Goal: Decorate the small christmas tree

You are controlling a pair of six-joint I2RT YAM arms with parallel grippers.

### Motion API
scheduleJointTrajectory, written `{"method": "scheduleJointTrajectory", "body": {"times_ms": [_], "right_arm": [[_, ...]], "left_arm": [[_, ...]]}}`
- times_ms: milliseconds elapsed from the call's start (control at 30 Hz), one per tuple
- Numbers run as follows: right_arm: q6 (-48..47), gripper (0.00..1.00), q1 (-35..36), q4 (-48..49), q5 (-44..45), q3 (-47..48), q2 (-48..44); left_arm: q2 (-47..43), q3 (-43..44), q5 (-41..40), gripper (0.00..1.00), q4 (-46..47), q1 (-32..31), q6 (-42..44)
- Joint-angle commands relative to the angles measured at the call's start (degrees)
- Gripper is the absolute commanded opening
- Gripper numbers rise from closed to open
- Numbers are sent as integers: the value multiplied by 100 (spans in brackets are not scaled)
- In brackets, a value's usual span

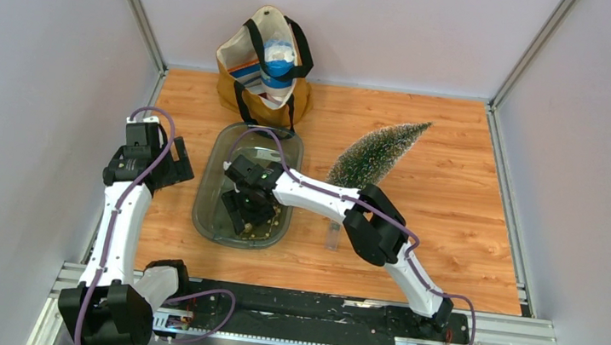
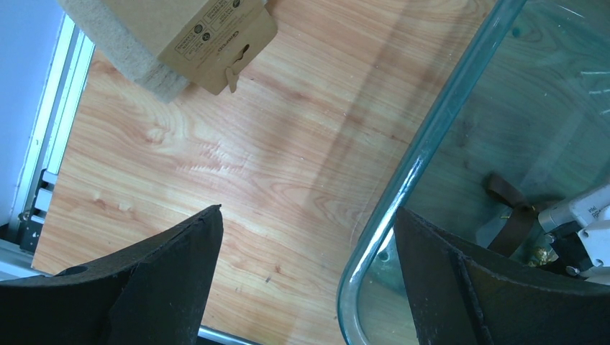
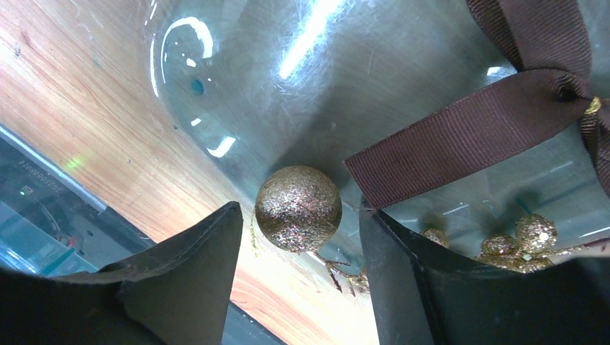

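Observation:
The small christmas tree point(image 1: 377, 154) lies tilted on the wooden table, right of the clear tray point(image 1: 205, 213). My right gripper point(image 1: 242, 217) reaches down into the tray's near end. In the right wrist view its jaws point(image 3: 298, 241) stand open around a gold glitter ball point(image 3: 298, 208), which sits at the fingertips with a gap on each side. A brown ribbon bow point(image 3: 475, 136) and small gold balls point(image 3: 521, 241) lie beside it in the tray. My left gripper point(image 1: 181, 168) is open and holds nothing, and it hovers point(image 2: 308, 215) over the table, left of the tray.
A tan tote bag point(image 1: 264, 65) with items inside stands behind the tray; its cardboard tag point(image 2: 208, 36) shows in the left wrist view. A small clear piece point(image 1: 334, 235) stands on the table by my right arm. Grey walls enclose the table on three sides.

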Motion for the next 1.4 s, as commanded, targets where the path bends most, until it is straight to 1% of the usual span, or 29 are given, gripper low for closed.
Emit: {"method": "scheduleJointTrajectory", "body": {"times_ms": [0, 200, 467, 600, 1033, 1267, 1367], "right_arm": [[15, 66, 28, 167, -26, 226, 5], [85, 63, 10, 194, 18, 262, 40], [67, 42, -25, 203, 80, 226, -30], [59, 36, -25, 308, 88, 156, -293], [111, 36, -16, 695, 527, -406, -1681], [24, 36, -25, 827, 896, -678, -2428], [-82, 37, -25, 941, 923, -872, -2728]], "left_arm": [[-2, 62, 56, 96, 144, 55, 138], [33, 62, 99, 96, 152, 55, 138], [42, 53, 135, 96, 152, 55, 146], [42, 62, 126, 96, 152, 55, 146], [7, 62, 47, 96, 143, 55, 146], [-2, 70, 29, 96, 143, 55, 146], [7, 62, 56, 96, 144, 55, 146]]}}
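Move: The gold ball, on the tray floor, already sits between the right hand's open fingertips, practically at the hand point. From that hand the brown bow lies about 8 cm ahead and 3 cm to the right, the berry sprig some 2 cm ahead and 5 cm to the right, both about 1 cm lower. From the left hand the ball is roughly 20 cm to the right, 6 cm back and 13 cm below. The right fingers pinch the gold ball, then raise it some 15 cm nearly straight up, tilting about 20 degrees. ##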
